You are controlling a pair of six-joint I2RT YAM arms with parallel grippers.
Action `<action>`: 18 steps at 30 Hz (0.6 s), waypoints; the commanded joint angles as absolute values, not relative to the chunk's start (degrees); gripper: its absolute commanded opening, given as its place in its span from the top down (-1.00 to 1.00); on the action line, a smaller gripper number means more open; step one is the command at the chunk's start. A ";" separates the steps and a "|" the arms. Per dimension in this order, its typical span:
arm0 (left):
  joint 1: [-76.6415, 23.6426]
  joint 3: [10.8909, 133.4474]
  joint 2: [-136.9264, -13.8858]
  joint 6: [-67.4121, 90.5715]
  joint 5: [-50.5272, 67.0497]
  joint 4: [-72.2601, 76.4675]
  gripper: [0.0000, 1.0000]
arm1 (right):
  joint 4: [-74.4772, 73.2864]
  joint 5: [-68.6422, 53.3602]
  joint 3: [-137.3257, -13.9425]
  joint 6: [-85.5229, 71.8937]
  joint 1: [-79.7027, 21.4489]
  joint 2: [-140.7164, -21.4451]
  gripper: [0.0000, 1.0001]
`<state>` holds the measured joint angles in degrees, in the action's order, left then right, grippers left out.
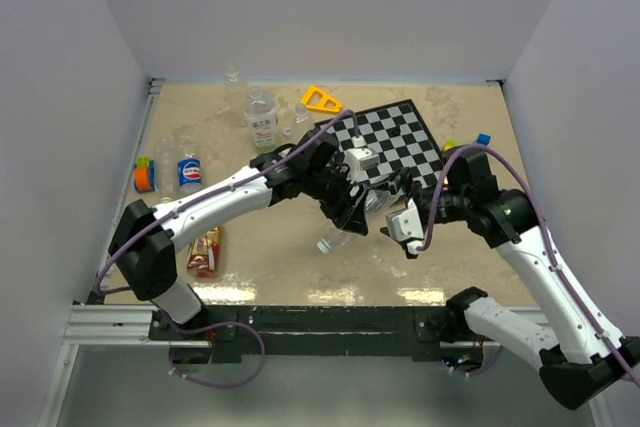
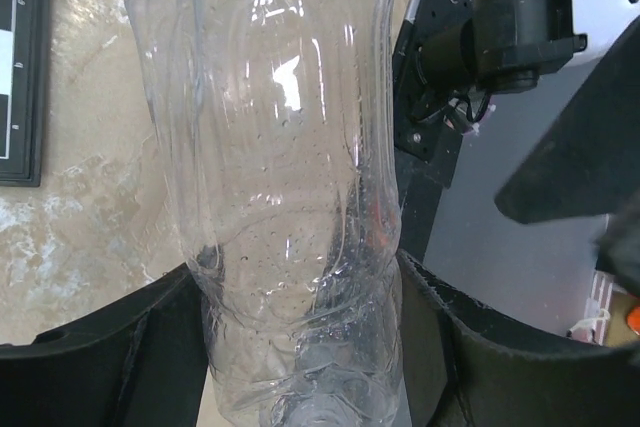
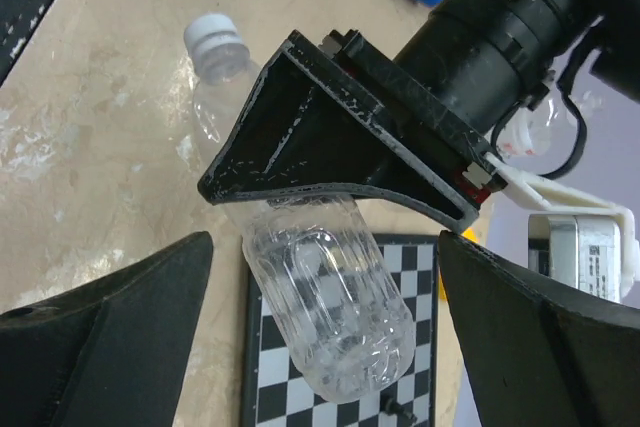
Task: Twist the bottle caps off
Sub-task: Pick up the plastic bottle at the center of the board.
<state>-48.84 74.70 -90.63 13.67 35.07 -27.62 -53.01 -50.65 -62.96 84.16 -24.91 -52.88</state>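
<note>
My left gripper point(image 1: 345, 209) is shut on a clear unlabelled bottle point(image 2: 290, 147) and grips its body from both sides point(image 2: 300, 347). The bottle is tilted, with its white cap point(image 3: 215, 42) pointing away toward the near table edge; the cap also shows in the top view point(image 1: 326, 244). My right gripper point(image 1: 392, 209) is open. Its two fingers stand wide on either side of the bottle's base point(image 3: 340, 327) without touching it point(image 3: 325, 347). The left gripper's black fingers point(image 3: 330, 147) cross the bottle's middle in the right wrist view.
A chessboard point(image 1: 390, 142) lies at the back right, under the bottle's base. A cola bottle point(image 1: 189, 173), an orange-green bottle point(image 1: 145, 176) and a red-yellow packet point(image 1: 204, 251) lie at the left. A labelled clear bottle point(image 1: 261, 119) and a yellow triangle point(image 1: 321, 100) stand at the back.
</note>
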 commanded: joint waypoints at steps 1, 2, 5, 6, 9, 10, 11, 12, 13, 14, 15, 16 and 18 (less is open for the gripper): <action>-49.04 81.64 -93.68 11.87 39.98 -31.37 0.92 | -46.23 -41.77 -62.06 76.03 -30.93 -54.49 -0.96; -49.04 82.61 -94.13 11.60 40.51 -31.72 0.92 | -45.62 -39.05 -61.27 75.68 -32.68 -55.10 -0.96; -49.04 85.34 -95.45 9.85 42.27 -33.92 0.92 | -43.86 -32.45 -59.07 75.15 -34.71 -55.63 -0.96; -49.04 85.69 -95.80 9.58 42.54 -34.53 0.92 | -43.34 -30.69 -58.71 75.15 -34.98 -55.63 -0.96; -49.04 85.52 -96.15 8.27 44.64 -35.59 0.92 | -41.32 -27.61 -57.83 74.97 -35.42 -55.37 -0.96; -49.04 85.34 -96.24 7.91 45.95 -35.68 0.92 | -40.53 -26.90 -57.48 75.06 -35.51 -55.46 -0.96; -49.04 85.34 -96.24 7.74 47.01 -35.86 0.92 | -40.00 -26.20 -57.13 75.15 -36.03 -55.55 -0.96; -49.04 85.34 -96.24 7.47 47.89 -35.86 0.92 | -39.21 -25.15 -56.52 75.15 -36.47 -55.63 -0.96; -49.04 85.43 -96.24 7.21 48.68 -35.77 0.92 | -38.50 -24.01 -55.90 75.23 -36.91 -55.81 -0.96; -48.96 85.60 -96.41 6.95 49.56 -35.86 0.92 | -37.63 -22.69 -55.38 75.41 -37.35 -55.81 -0.95; -48.96 85.87 -96.42 6.77 50.27 -35.95 0.92 | -36.40 -21.46 -54.59 75.67 -37.70 -55.72 -0.93; -49.04 86.13 -96.50 6.68 50.88 -36.12 0.92 | -35.43 -20.49 -53.88 75.76 -38.14 -55.64 -0.90; -48.96 86.75 -96.77 6.42 52.29 -36.21 0.92 | -33.85 -19.08 -52.39 76.46 -38.84 -55.11 -0.81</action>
<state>-47.11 82.89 -96.49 9.17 44.60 -37.30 -41.56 -25.47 -54.96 76.51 -37.39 -54.65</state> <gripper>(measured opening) 0.683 0.944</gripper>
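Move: The left hand already holds the plastic bottle around its middle, which lies about 2 cm to that hand's right; the open right gripper is about 7 cm to the left hand's right and 6 cm above it. From the right hand, the bottle's middle is about 5 cm left, level fore and aft, and 6 cm below, with its base slanting forward-right and its cap back-left. The checkered board's centre is some 20 cm ahead, 2 cm left and 24 cm below. The right hand sinks about 5.5 cm and reaches some 3 cm forward onto the base half of the bottle, its fingertips dipping about 10 degrees and the hand swinging about as much clockwise, until its fingers, still almost fully open and only starting to close, straddle the bottle beyond the left fingers. The left hand keeps its grip and holds the bottle up nearly in place, turning it slightly clockwise; whether the right fingers touch the plastic can't be seen. ##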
